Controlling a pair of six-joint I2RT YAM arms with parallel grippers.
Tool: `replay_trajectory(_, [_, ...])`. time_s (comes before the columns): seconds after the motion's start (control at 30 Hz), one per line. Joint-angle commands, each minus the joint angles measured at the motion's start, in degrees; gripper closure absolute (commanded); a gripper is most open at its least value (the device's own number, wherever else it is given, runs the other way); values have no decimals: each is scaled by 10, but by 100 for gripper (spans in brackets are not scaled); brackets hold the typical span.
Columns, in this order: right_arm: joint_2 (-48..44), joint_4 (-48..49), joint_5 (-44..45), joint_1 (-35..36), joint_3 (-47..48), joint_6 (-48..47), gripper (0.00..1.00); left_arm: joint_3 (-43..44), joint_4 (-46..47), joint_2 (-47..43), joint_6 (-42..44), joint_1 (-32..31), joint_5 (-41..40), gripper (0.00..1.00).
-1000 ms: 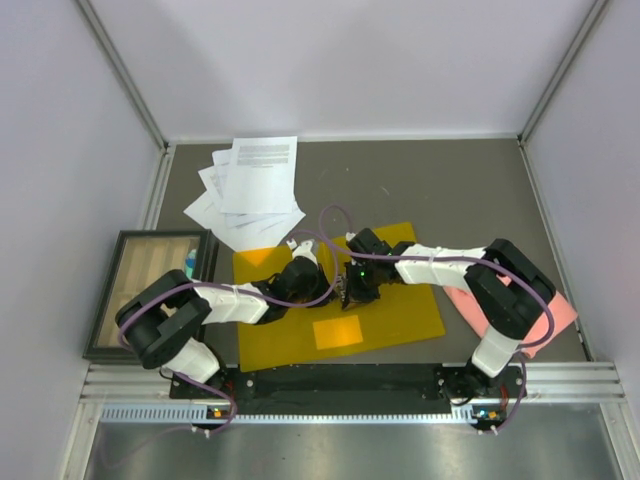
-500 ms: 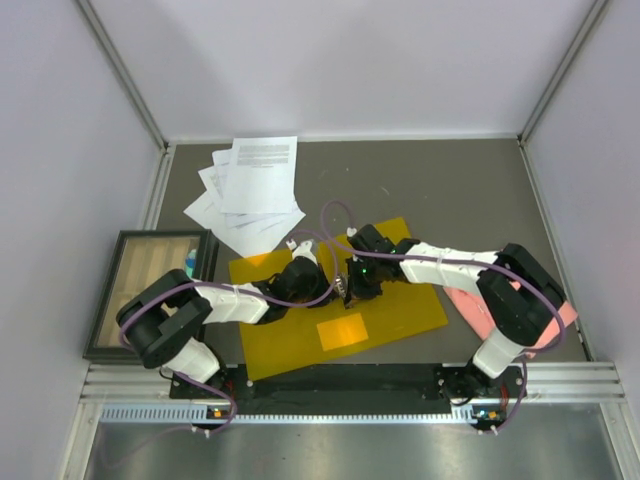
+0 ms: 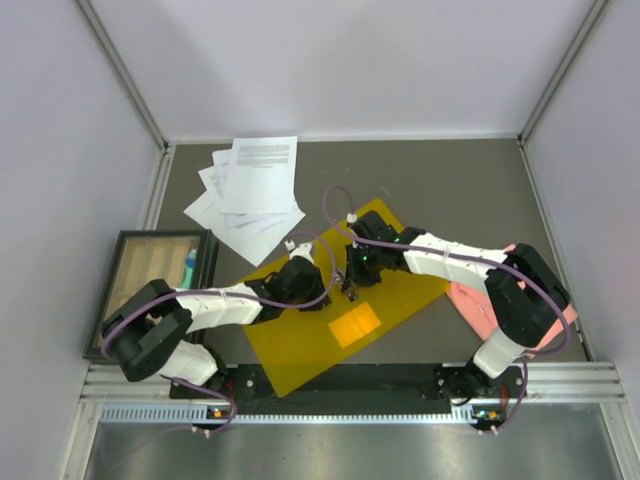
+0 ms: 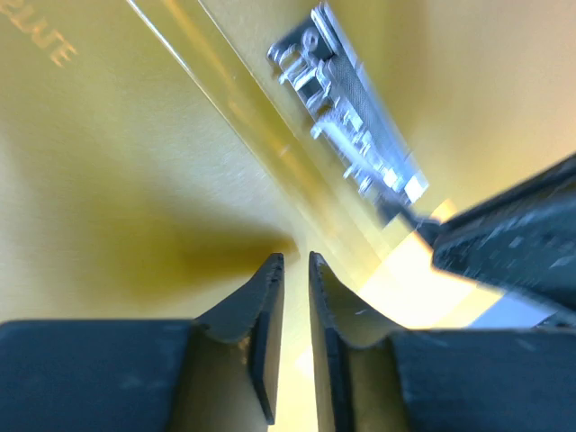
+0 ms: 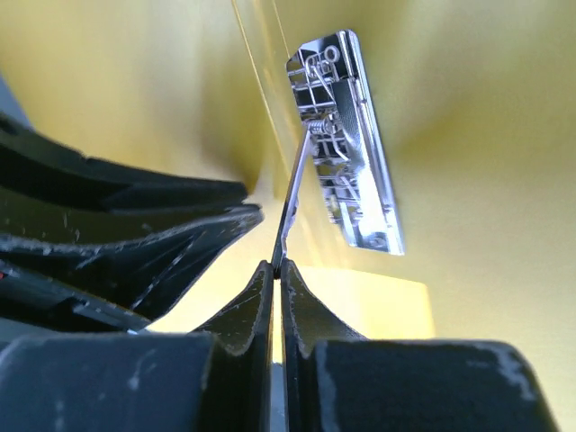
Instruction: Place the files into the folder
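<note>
The orange-yellow folder (image 3: 296, 352) lies open and skewed on the table in front of the arm bases. Its metal clip (image 5: 346, 144) sits along the fold and also shows in the left wrist view (image 4: 346, 121). My right gripper (image 3: 353, 272) is shut on the clip's thin metal lever (image 5: 293, 193), which stands raised, as the right wrist view (image 5: 276, 265) shows. My left gripper (image 3: 300, 283) is just left of it, its jaws almost together over the folder's inner face (image 4: 294, 258), with nothing between them. The files (image 3: 250, 190), several loose white printed sheets, lie fanned at the back left, apart from the folder.
A pink cloth (image 3: 540, 305) lies at the right, partly under my right arm. A dark-framed tray (image 3: 150, 270) stands at the left edge. Grey walls (image 3: 60, 150) close in the table on three sides.
The folder has turned counterclockwise, its right end swinging toward the back and its near left corner toward the front edge. My right gripper has shifted slightly back with it.
</note>
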Motion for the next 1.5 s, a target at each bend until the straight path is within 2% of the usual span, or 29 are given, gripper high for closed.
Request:
replay_trajectory(0.0, [-16,-11,-11,-26,20,-32,100,48,-100,-18,43,0,-20,74])
replay_trajectory(0.07, [-25,-4,-19,-27,25,-36,99,62,-118,-31,54,0,-37,72])
replay_trajectory(0.1, [-28,-3,-23,-28,27,-37,93,66,-135,-38,57,0,-41,71])
replay_trajectory(0.17, [-34,1,-39,-29,34,-44,88,78,-154,-62,67,0,-53,68])
replay_trajectory(0.2, [-42,3,-41,-29,35,-47,77,84,-176,-72,69,1,-57,65])
replay_trajectory(0.27, [-49,9,-48,-30,32,-52,62,104,-197,-96,78,1,-66,62])
replay_trajectory(0.3, [-54,16,-59,-35,29,-58,51,111,-210,-103,82,3,-70,59])
replay_trajectory(0.4, [-60,30,-78,-47,10,-70,35,142,-252,-128,90,4,-82,55])
replay_trajectory(0.67, [-60,98,-132,-56,-43,-93,10,150,-285,-208,56,5,-82,45])
replay_trajectory(0.9, [1,160,-179,-56,-20,-92,9,117,-287,-294,18,5,-86,32])
replay_trajectory(1.2, [120,144,-167,-57,126,-136,9,79,-288,-367,-19,5,-93,28])
replay_trajectory(1.47, [213,121,-170,-59,231,-160,8,57,-261,-363,-27,5,-58,27])
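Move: From the right hand, still pinching the upright metal lever, the stack of files lies about 19 cm ahead, 21 cm to its left and 6 cm below. The lever clip is only 1 cm ahead, 1 cm left and 4 cm below; the orange label some 8 cm back and 1 cm right, 5 cm down. From the left hand, low over the yellow folder, the files are roughly 21 cm ahead, 17 cm left and 2 cm down, the clip 3 cm ahead and 4 cm right, 1 cm down. Opening wide, the right hand lets go of the metal lever, eases up about 3 cm and sinks again, then swings forward and left towards the files, ending some 11 cm off, its left side tilting up. The left hand climbs about 15 cm away from the folder, drifting 5 cm left, while its slightly parted fingers open wide and tip up. ##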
